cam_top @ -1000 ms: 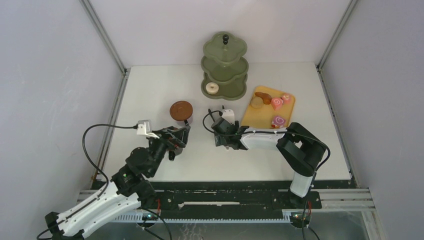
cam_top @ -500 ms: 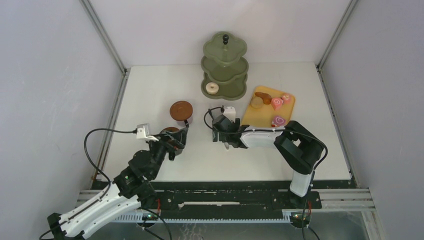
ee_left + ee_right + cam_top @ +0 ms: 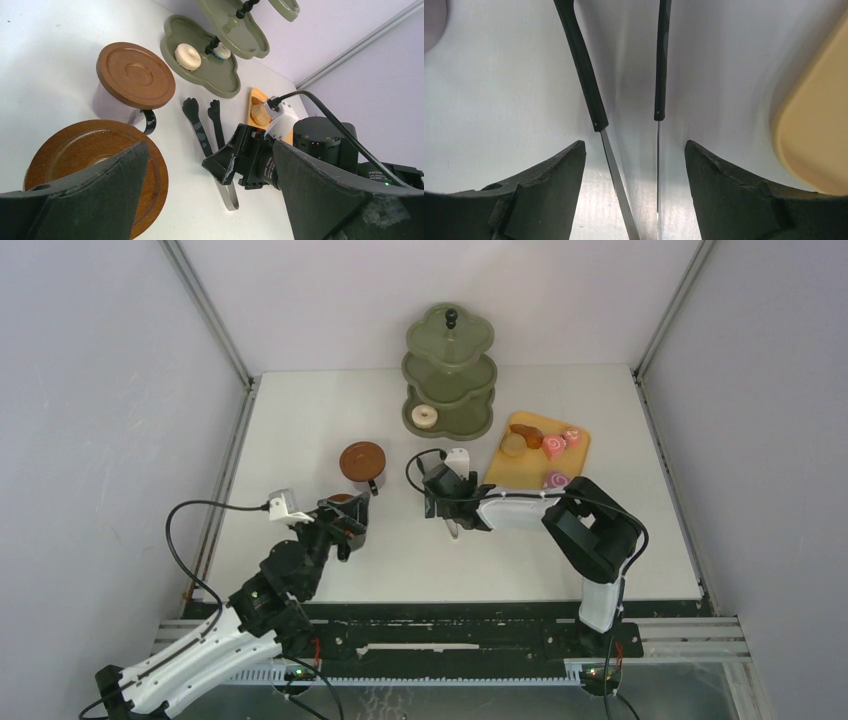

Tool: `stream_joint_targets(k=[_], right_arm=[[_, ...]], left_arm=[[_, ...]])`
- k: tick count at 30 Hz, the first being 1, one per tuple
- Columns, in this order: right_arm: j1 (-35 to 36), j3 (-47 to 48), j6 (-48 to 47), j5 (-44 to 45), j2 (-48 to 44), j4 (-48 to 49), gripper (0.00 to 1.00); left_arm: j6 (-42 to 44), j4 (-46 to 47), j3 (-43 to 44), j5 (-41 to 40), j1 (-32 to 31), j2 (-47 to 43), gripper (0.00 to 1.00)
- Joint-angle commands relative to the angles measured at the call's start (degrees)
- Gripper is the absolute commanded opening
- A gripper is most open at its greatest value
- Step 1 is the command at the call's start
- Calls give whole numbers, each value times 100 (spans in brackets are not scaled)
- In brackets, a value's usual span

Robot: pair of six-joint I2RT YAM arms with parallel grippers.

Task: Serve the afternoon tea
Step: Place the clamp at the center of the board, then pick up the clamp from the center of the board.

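The olive three-tier stand (image 3: 449, 371) is at the back, two donuts (image 3: 425, 416) on its lowest tier (image 3: 210, 75). Pink swirl cakes (image 3: 556, 481) and brown buns (image 3: 514, 444) lie on the orange tray (image 3: 530, 472). A whitish cup capped by a saucer (image 3: 135, 75) stands mid-table. A second saucer (image 3: 95, 160) caps another cup under my open left gripper (image 3: 347, 518), partly under its left finger (image 3: 75, 200). My right gripper (image 3: 634, 165) is open, low over the black tongs (image 3: 584, 70). Both tong arms run between its fingers (image 3: 549, 185) without touching them.
In the left wrist view the tongs (image 3: 202, 130) lie on the white table, tips toward the stand and looped end near me. The right gripper's body (image 3: 250, 160) covers their middle. The tray's edge (image 3: 819, 130) is just right of the right gripper. Grey walls enclose the table.
The right gripper has slid slightly left and away along the tongs. The left arm has drawn back a little toward me; both grippers remain open.
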Motion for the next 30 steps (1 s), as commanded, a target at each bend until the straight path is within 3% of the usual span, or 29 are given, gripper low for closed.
stream_joint_targets(k=[1,7,11,17,26,30], right_arm=[[-55,277,-153,28,155,49,79],[-104,318,-200,12,418,39,69],[-158,318,-168,-189,489,-63,51],[-37,323,-182,-73,333,-325,52],[44,325,-54,-73,-283,-901,40],[78,389,7,-123,-572,-1197,40]], left_arm=[[-149,21,-86,-245,-13,37,98],[-217,14,-117,-328,-11,-4,98],[-262,29,-149,-337,-7,4,98],[-301,16,-157,-328,-7,-41,98],[-364,-144,-131,-304,-9,-200,98],[-365,-275,-49,-284,-4,-290,98]])
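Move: The right hand, low over the table, has the clamp lying between its open fingers, its middle practically at the hand point and about 1 cm lower, tips pointing ahead. From that hand the yellow tray's middle is some 8 cm ahead and 19 cm right, the cake stand about 18 cm straight ahead, the farther lidded mug roughly 4 cm ahead and 17 cm left. From the left hand, the clamp lies about 8 cm ahead, 19 cm right and 20 cm below. Ease the right gripper about 1.5 cm forward along the clamp while closing its fingers from wide open to a bit under half, so the fingertips pinch both arms of the clamp near the rear ends of the black grips. Then, keeping that pinch low over the table, draw the clamp back towards the base about 2.5 cm. ##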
